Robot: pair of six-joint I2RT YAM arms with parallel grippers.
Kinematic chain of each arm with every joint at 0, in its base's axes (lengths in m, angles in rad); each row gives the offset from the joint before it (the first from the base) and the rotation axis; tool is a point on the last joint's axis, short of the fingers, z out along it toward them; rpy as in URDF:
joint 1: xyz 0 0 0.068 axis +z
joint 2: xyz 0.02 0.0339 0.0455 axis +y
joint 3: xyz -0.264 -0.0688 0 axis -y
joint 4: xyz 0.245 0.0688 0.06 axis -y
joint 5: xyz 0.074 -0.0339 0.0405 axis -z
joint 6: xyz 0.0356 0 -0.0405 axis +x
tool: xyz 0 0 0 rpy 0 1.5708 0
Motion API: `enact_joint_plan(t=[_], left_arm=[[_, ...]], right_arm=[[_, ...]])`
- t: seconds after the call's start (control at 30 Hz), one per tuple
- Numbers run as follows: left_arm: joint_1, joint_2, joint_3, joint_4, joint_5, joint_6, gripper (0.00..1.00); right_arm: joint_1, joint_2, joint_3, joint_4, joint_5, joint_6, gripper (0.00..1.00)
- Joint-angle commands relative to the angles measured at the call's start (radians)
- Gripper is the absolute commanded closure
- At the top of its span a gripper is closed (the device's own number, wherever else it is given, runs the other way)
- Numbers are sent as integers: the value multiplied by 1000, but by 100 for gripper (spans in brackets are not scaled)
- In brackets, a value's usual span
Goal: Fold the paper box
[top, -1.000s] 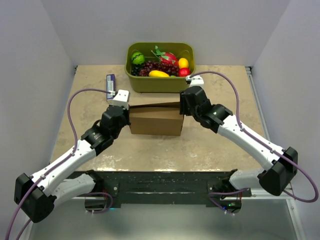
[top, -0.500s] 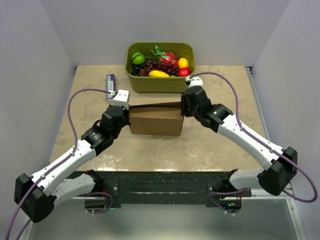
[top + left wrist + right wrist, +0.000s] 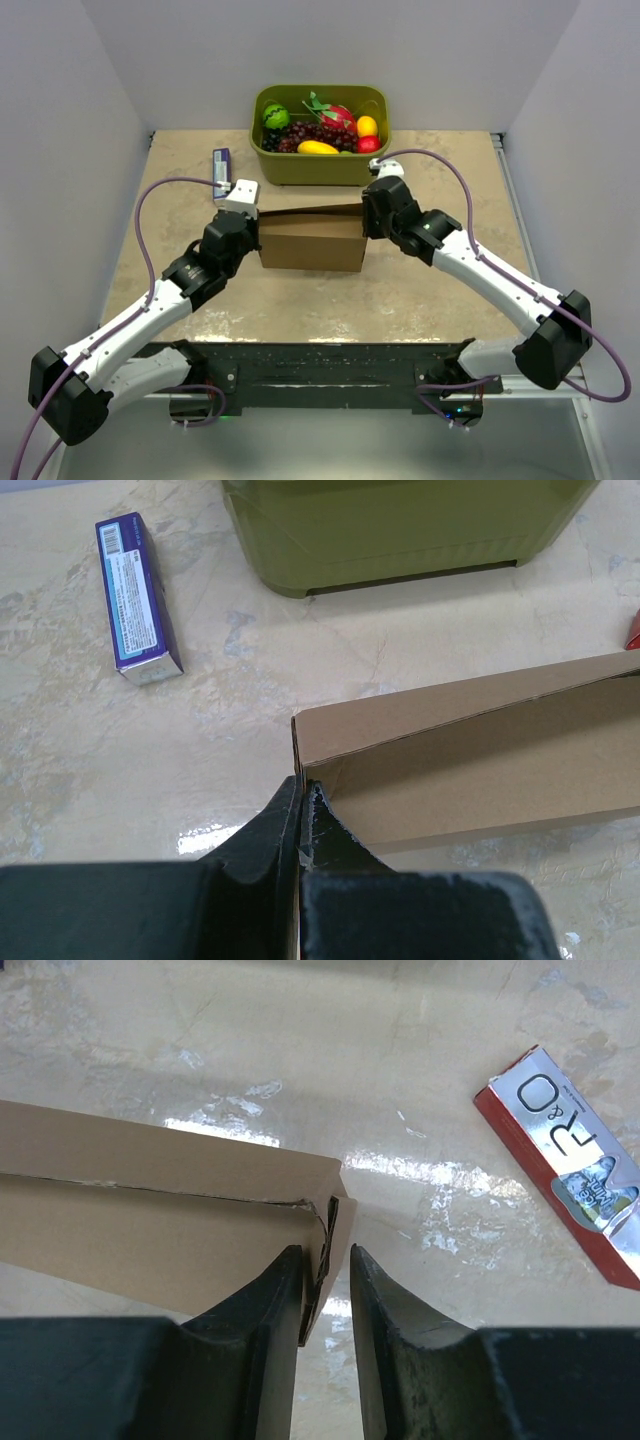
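Note:
The paper box (image 3: 312, 240), plain brown cardboard, stands mid-table as a shallow open-topped rectangle. My left gripper (image 3: 257, 222) is at its left end. In the left wrist view that gripper (image 3: 300, 792) is shut on the box's (image 3: 480, 750) left end wall, pinching the thin cardboard edge. My right gripper (image 3: 366, 216) is at the right end. In the right wrist view its jaws (image 3: 325, 1252) straddle the folded right end wall of the box (image 3: 150, 1220). The inner finger (image 3: 275, 1290) touches the cardboard and the outer finger (image 3: 385, 1300) stands off it with a gap.
An olive-green tub (image 3: 320, 168) of fruit stands just behind the box, its wall close to it (image 3: 400, 530). A purple carton (image 3: 221, 162) (image 3: 138, 600) lies at the back left. A red-and-silver packet (image 3: 570, 1160) lies to the right of the box.
My right gripper's jaws have narrowed around the box's right end wall, and its wrist has shifted slightly. The left arm and the box have stayed put.

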Motion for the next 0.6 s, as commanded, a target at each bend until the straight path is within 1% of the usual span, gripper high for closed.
enact_joint_plan(t=[0.0, 0.07, 0.1, 0.2, 0.23, 0.3, 0.57], left_arm=[[-10, 17, 8, -73, 43, 14, 100], [-10, 14, 8, -73, 41, 12, 100], [-10, 13, 8, -73, 40, 12, 100], [-10, 13, 8, -73, 43, 14, 100], [-10, 13, 8, -73, 43, 14, 100], [-10, 13, 8, -73, 43, 12, 100], [-11, 10, 8, -77, 37, 15, 100]], right_arm=[[-13, 2, -5, 6, -7, 5, 76], [-14, 7, -6, 4, -10, 5, 79], [-16, 7, -11, 6, -10, 5, 83], [-20, 7, -15, 9, -9, 5, 89], [-22, 7, -17, 9, -10, 5, 94], [-23, 8, -20, 9, -12, 5, 99], [-28, 4, -22, -37, 46, 22, 100]])
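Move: The right hand is already down at the paper box's right end, its fingers straddling the end wall, whose rim lies about 1 cm to its left and about 1 cm below. From this hand the box's middle is some 12 cm to the left and 4 cm lower, and the red box about 13 cm to the right, 7 cm ahead and 9 cm below. From the left hand, that right end rim is roughly 24 cm to the right and 1 cm ahead. The right hand stays where it is at the box's right end and closes its fingers from about a third open to fully shut, one finger inside the box and one outside, so that they come to pinch the cardboard layers of the end wall near its rim; its place shifts by less than 0.5 cm. The left hand meanwhile holds still, keeping its closed fingers on the box's left end at the rim. ##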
